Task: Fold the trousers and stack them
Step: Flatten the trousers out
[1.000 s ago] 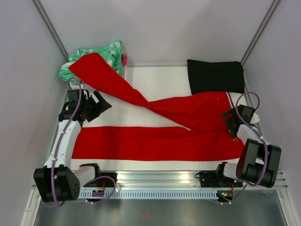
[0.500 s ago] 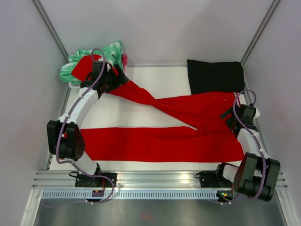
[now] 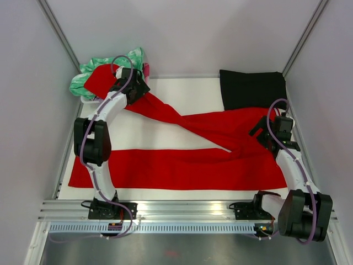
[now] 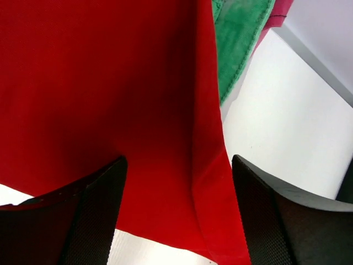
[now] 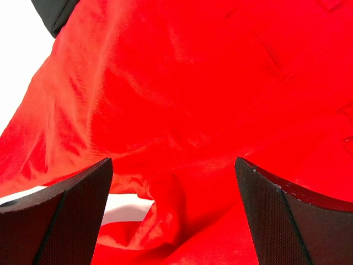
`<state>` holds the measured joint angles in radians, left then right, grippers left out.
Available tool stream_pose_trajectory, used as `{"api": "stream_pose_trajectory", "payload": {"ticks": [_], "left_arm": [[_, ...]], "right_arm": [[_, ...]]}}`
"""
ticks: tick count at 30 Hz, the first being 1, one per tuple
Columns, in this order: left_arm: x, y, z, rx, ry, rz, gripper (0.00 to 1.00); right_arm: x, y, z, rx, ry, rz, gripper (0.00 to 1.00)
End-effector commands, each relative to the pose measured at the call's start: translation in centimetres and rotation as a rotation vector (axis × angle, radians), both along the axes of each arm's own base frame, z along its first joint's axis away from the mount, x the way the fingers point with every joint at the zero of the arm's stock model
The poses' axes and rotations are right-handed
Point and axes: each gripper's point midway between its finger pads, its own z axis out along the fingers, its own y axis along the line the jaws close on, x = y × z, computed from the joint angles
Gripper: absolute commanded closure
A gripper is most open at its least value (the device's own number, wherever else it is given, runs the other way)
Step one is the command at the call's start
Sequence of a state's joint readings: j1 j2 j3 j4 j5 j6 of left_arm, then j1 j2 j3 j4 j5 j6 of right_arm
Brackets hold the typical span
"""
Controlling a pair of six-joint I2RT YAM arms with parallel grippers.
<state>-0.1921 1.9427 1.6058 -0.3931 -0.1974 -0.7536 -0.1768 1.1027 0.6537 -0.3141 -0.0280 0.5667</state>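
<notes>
The red trousers (image 3: 182, 165) lie spread on the white table. One leg runs along the near side. The other leg (image 3: 160, 110) runs diagonally to the far left, and its end rests on the green-and-white garment (image 3: 105, 66). My left gripper (image 3: 138, 89) is open over that far leg; in the left wrist view the gripper (image 4: 179, 215) straddles the red cloth (image 4: 110, 83) and its hemmed edge. My right gripper (image 3: 262, 132) is open above the waist area; in the right wrist view the gripper (image 5: 174, 215) hangs over rumpled red fabric (image 5: 209, 99).
A folded black cloth (image 3: 252, 89) lies at the far right, touching the trousers' waist; its corner shows in the right wrist view (image 5: 52, 11). The green garment (image 4: 237, 44) lies beside the leg's edge. Grey walls close in left, right and behind. A metal rail (image 3: 187, 212) runs along the near edge.
My left arm has swung from the table's left edge out to the far-left leg and stretched further along it. My right gripper has moved a little farther in over the waist.
</notes>
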Motion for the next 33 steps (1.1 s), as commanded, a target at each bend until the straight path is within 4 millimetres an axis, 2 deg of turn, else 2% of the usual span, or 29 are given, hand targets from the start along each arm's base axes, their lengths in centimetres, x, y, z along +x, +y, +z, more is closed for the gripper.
{"api": "stream_pose_trajectory", "payload": {"ticks": [1, 3, 7, 14, 15, 17, 22, 25, 26, 27, 28, 32, 33], "left_arm": [[2.2, 0.3, 2.3, -0.012, -0.095, 0.069, 0.19], [2.7, 0.3, 2.4, -0.009, -0.110, 0.073, 0.23], [3.2, 0.5, 2.5, 0.003, -0.125, 0.077, 0.36], [4.3, 0.5, 3.8, 0.015, -0.172, 0.076, 0.46], [4.7, 0.5, 4.3, 0.016, -0.182, 0.073, 0.50], [5.0, 0.5, 3.3, 0.024, -0.159, 0.075, 0.53], [5.6, 0.4, 3.2, 0.019, -0.162, 0.084, 0.73], [5.9, 0.5, 3.3, 0.031, -0.166, 0.084, 0.75], [5.8, 0.7, 3.2, 0.043, -0.157, 0.082, 0.79], [5.8, 0.8, 3.5, 0.049, -0.161, 0.082, 0.92], [5.8, 0.9, 3.7, 0.052, -0.162, 0.083, 0.97], [4.9, 1.2, 5.9, 0.047, -0.177, 0.033, 0.98], [4.0, 1.2, 8.5, 0.039, -0.218, 0.015, 0.98]], "right_arm": [[0.6, 0.5, 1.3, -0.012, -0.035, 0.030, 0.02], [0.5, 0.5, 1.1, -0.010, -0.031, 0.029, 0.02], [0.4, 0.8, 0.6, -0.005, -0.022, 0.034, 0.02], [0.5, 1.0, 0.4, 0.005, -0.023, 0.040, 0.02], [0.6, 1.1, 0.5, 0.006, -0.028, 0.044, 0.02], [0.5, 1.1, 0.4, 0.009, -0.024, 0.041, 0.02], [0.4, 1.2, 0.3, 0.012, -0.021, 0.044, 0.02], [0.3, 1.3, 0.2, 0.014, -0.017, 0.047, 0.02], [0.4, 1.3, 0.2, 0.014, -0.017, 0.047, 0.02], [0.4, 1.3, 0.3, 0.013, -0.018, 0.045, 0.02], [0.5, 1.3, 0.3, 0.014, -0.022, 0.046, 0.02], [0.6, 1.5, 0.4, 0.016, -0.023, 0.053, 0.02], [0.6, 1.5, 0.3, 0.015, -0.023, 0.054, 0.02]]}}
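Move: The trousers' far edge, where the raised leg runs down off the laundry basket, lies about 5 cm ahead of my open left hand, sideways in line and roughly level with it. The basket's middle is some 10 cm left, 5 cm ahead and 6 cm lower; the green clothes in it lie about 8 cm ahead and 11 cm left, level with my hand. From my right hand that edge is roughly 24 cm ahead, 43 cm left and 6 cm up. I ease my left hand forward about 5 cm along the raised leg and a little upward, tipping the fingers up some 5 degrees. All the while I close them from nearly wide open to shut, so that the tips pinch the trousers' far edge where it passes the green clothes. ##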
